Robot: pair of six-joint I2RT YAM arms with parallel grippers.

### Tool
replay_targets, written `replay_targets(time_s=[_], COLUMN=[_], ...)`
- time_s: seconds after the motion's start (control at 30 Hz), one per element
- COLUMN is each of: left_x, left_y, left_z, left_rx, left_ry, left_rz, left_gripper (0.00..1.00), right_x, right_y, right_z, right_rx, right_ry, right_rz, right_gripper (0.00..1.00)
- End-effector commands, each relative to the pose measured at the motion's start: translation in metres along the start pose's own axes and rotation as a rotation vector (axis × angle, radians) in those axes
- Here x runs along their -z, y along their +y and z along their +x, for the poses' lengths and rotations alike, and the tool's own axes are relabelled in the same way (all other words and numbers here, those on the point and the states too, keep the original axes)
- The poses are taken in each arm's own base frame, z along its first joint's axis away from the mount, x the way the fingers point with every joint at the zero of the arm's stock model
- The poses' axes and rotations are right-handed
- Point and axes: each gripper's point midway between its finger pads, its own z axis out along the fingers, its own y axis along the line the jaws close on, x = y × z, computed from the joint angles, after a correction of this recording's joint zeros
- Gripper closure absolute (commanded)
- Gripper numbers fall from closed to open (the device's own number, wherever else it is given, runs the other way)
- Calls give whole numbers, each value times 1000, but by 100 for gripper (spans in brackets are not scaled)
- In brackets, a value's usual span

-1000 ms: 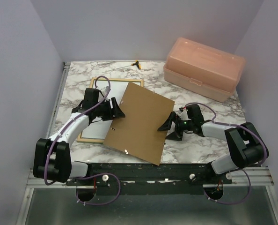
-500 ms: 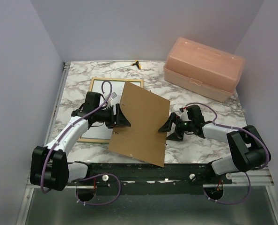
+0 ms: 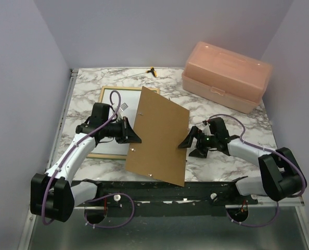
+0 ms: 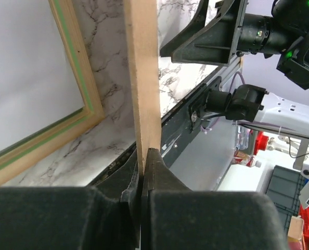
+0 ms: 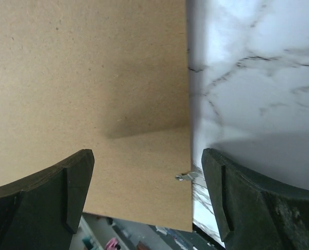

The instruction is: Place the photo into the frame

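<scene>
The frame lies flat at the left of the table, light wood rails with a green strip. Inside it lies the photo, plain white side up. A stiff brown backing panel leans tilted over the frame's right side. My left gripper is shut on the panel's left edge, which runs straight out from between the jaws. My right gripper stands open at the panel's right edge, apart from it, with a small metal clip between its fingers.
A pink lidded box stands at the back right. A small yellow and black thing lies near the back edge. The table's near edge with the dark rail runs just below the panel's lower corner.
My left gripper has closed on the panel's left edge. The panel has swung more upright and shifted right, baring more of the photo. The right gripper has drawn back slightly to the right.
</scene>
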Motion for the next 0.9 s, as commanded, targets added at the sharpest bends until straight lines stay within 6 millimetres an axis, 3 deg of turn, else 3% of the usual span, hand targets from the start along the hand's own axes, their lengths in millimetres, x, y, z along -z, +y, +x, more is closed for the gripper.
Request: replay_targets(time_s=[0.0,0.17,0.37,0.57,0.87], left_x=[16,48,81,93,93], left_y=[-15,-53,-84,-98,-94], left_z=[-18,-29,-27,-19,-5], left_rx=[-99,-225,-334,-373,-423], left_ry=[-123,-274,-403,-369,-290], left_rz=[-30,1,24,26,24], left_gripper=[100,100,100,100,100], right_x=[12,28,45,63,106], right_y=[-25,0,48,88,180], right_z=[0,-9,-16,-26,-73], right_rx=[-1,35,129,217,348], right_ry=[-75,-151,-193,-234,-354], right_rz=[144,72,-121,-251,-366], right_gripper=[7,5,4,4,8])
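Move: The backing board is already pinched by its left edge in the left hand; its middle lies about 9 cm to that hand's right, 4 cm ahead and 6 cm lower. The frame, with the photo in it, is centred some 14 cm ahead, 8 cm left and 14 cm below. From the right hand, open at the low right edge, the board's middle is roughly 13 cm left, 4 cm ahead and 5 cm up; the pink box stands about 32 cm ahead and 18 cm right. The backing board goes up in the left hand's unbroken pinch, about 11 cm, with a small drift back and left towards the frame's side, while that wrist turns some 25 degrees to tip the board's far end upward. The right hand, fingers still wide open, first eases slightly right, then rises about 16 cm beside the board's right edge, going forward near the end. ##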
